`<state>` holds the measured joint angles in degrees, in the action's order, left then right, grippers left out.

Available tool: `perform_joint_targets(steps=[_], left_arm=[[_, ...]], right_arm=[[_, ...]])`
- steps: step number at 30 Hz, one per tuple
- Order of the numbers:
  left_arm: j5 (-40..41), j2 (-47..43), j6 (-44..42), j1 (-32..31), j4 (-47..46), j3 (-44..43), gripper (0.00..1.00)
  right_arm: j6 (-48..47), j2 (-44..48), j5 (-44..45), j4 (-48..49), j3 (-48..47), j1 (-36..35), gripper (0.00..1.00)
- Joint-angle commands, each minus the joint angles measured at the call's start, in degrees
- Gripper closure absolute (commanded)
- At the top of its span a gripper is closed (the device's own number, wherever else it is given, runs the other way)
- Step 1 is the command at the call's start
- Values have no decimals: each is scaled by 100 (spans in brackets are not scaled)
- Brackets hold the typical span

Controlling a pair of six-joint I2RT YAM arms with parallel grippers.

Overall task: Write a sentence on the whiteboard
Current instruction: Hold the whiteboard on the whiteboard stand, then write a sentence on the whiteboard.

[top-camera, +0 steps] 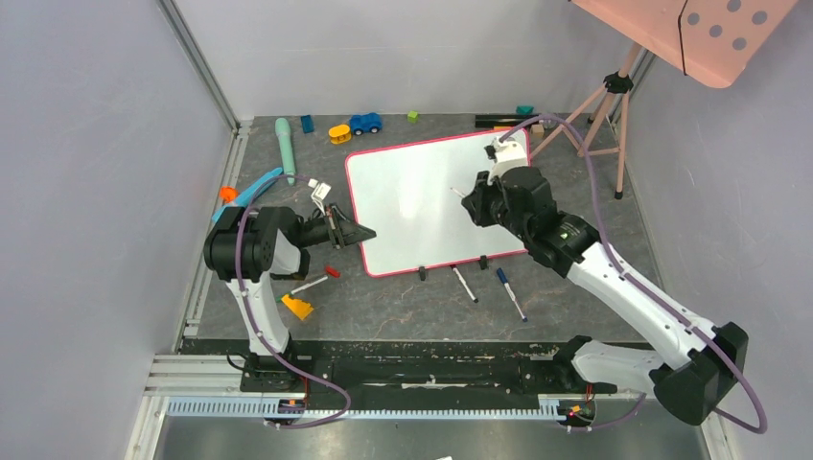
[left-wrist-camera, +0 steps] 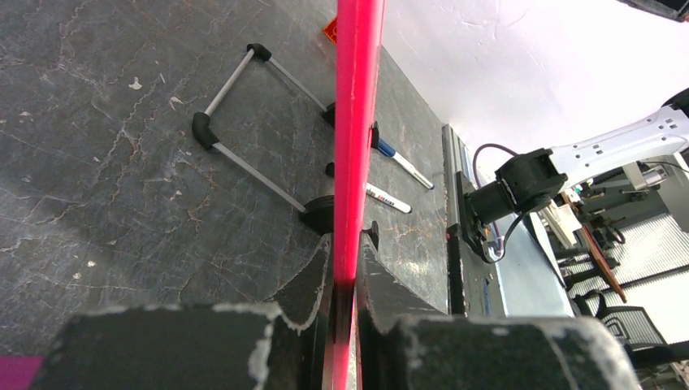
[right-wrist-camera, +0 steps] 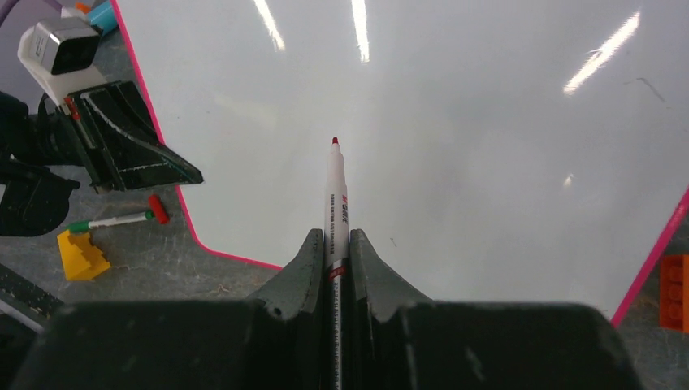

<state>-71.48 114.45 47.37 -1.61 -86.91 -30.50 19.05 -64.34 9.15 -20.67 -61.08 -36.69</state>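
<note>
The whiteboard (top-camera: 422, 201) with its red-pink frame stands propped at a tilt mid-table, its glossy white face (right-wrist-camera: 455, 146) bare; the sentence is not in view. My left gripper (top-camera: 369, 233) is shut on the board's left edge, and the red frame (left-wrist-camera: 357, 122) runs straight between its jaws (left-wrist-camera: 345, 260). My right gripper (top-camera: 476, 199) hovers over the board's right half, shut on a white marker (right-wrist-camera: 336, 195). The marker's red tip points at the board, but does not touch it. In the right wrist view these jaws (right-wrist-camera: 335, 244) clamp the marker's barrel.
Two loose markers (top-camera: 464, 284) (top-camera: 510, 293) lie in front of the board. A green marker with a red cap (top-camera: 312, 283) and a yellow block (top-camera: 297, 307) sit near the left arm. Toys line the back edge, among them a blue car (top-camera: 365, 123). A pink tripod (top-camera: 614, 105) stands back right.
</note>
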Motion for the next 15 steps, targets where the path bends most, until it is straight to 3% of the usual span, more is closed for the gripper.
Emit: perform_joint_targets(steps=[1,15], left_arm=[[-152,277,-55,-112,-230,-73,98],[-244,342,76,-116,-229,-118,98]], right_arm=[[-337,-269,-20,399,-327,-357,100],[-613,-1079,165,694,-977,-996,100]])
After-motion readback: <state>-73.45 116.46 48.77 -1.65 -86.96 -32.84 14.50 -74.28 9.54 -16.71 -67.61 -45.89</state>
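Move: The right hand holds the red marker up over the whiteboard, whose middle lies about 6 cm ahead, 5 cm left and 14 cm below. The left gripper stands roughly 18 cm left of the right hand, 1 cm ahead and 15 cm lower; the black marker lies on the table about 9 cm back, straight below in the sideways sense, 25 cm down. From the left hand, which grips the board's left edge, the board's middle is some 15 cm right, 6 cm ahead and 2 cm up. Leftward across the front of the whiteboard, the right hand sweeps about 7.5 cm towards the left gripper, dipping by 1.5 cm and coming back up to its starting height while it turns some 10 degrees counter-clockwise. It keeps its closed hold on the red marker, tip forward; no touch of the tip on the board can be seen. The left hand stays put, still pinching the board's left edge. ##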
